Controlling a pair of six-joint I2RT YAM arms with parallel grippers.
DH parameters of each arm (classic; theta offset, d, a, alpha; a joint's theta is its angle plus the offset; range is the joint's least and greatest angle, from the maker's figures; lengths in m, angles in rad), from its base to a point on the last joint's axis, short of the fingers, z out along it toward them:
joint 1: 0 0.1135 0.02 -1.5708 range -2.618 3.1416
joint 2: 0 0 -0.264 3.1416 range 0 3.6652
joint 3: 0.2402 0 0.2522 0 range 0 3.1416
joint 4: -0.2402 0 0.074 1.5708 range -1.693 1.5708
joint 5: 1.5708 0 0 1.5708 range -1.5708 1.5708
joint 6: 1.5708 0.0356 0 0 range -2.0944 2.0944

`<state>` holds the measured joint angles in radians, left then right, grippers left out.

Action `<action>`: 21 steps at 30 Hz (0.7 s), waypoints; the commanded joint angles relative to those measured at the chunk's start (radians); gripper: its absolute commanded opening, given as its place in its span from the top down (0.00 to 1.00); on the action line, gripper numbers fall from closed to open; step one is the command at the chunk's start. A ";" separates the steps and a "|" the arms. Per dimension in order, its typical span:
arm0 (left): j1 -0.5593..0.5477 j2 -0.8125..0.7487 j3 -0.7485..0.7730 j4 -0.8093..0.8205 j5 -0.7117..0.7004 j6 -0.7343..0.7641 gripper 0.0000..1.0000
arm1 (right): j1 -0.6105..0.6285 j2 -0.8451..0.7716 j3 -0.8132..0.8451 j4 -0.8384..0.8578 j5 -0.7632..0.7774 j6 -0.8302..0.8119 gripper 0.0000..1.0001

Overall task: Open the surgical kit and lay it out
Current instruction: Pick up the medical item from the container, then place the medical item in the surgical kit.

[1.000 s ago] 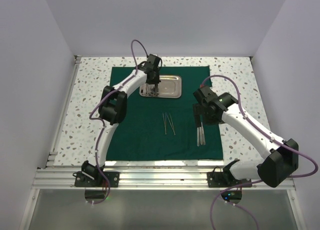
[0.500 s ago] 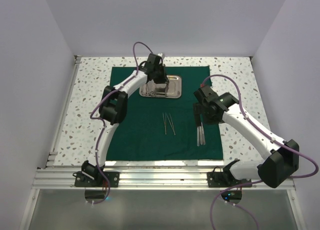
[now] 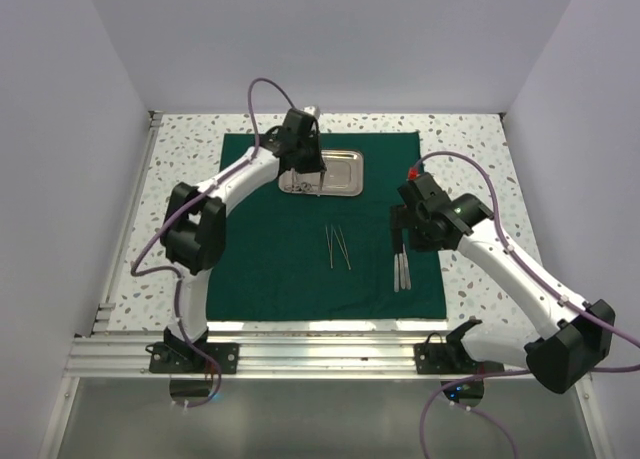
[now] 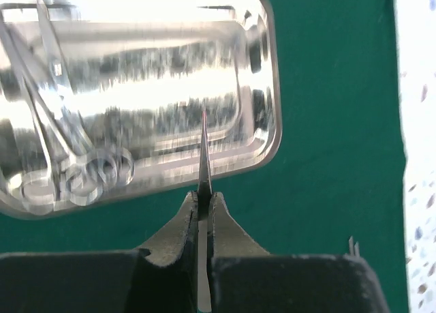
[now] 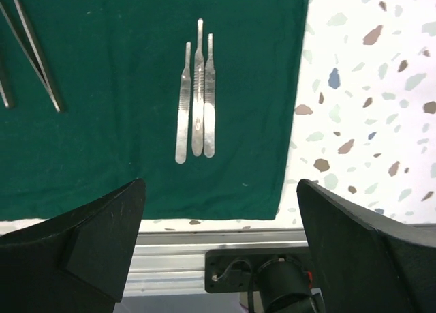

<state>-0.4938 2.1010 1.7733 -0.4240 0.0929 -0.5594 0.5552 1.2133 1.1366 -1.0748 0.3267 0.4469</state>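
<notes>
The dark green cloth lies spread flat, with the shiny steel tray at its far middle. Over the tray's near edge, my left gripper is shut on a slim pointed silver instrument whose tip sticks out from my left gripper above the tray. Ring-handled instruments lie in the tray. Two thin forceps and three flat silver handles rest on the cloth. My right gripper hovers open above the handles, and nothing sits inside my right gripper.
Speckled tabletop borders the cloth on all sides. An aluminium rail runs along the near edge with both arm bases on it. White walls enclose the left, right and back.
My left gripper has closed on the slim instrument at the tray, and the left arm's elbow has swung out to the left. The right arm has shifted slightly and stays open.
</notes>
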 commanded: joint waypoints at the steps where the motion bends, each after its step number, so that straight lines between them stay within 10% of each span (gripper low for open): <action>1: -0.081 -0.123 -0.165 -0.032 -0.146 0.030 1.00 | -0.001 -0.043 -0.024 0.041 -0.067 0.019 0.04; 15: -0.261 -0.248 -0.462 -0.009 -0.240 -0.122 1.00 | -0.003 -0.159 -0.115 0.039 -0.172 0.027 0.05; 21: -0.287 -0.257 -0.436 -0.028 -0.245 -0.139 0.65 | -0.001 -0.135 -0.109 0.038 -0.181 0.006 0.05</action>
<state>-0.7689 1.9041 1.3121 -0.4507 -0.1234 -0.6685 0.5552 1.0687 1.0176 -1.0458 0.1654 0.4702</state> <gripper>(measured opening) 0.317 0.949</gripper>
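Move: The tweezers in the left fingers go to the bare cloth about 17 cm back, 1 cm right and 10 cm below this hand. Two laid tweezers flank that spot on its right, about 16 cm back from the hand, 3 and 6 cm right. The tray's middle lies some 4 cm ahead and 1 cm left, with the scissors about 1 cm ahead and 6 cm left. From the right hand the spot is roughly 24 cm left, 3 cm ahead and 14 cm below. Bring the left gripper, still gripping the tweezers, back some 16 cm and down about 8 cm, from over the tray to the cloth just left of the laid tweezers. Tip the fingers steeper by nearly 20 degrees on the way, then, almost stopped low over the cloth, open them about a third to let go. Draw the empty, open right hand back about 3 cm. ##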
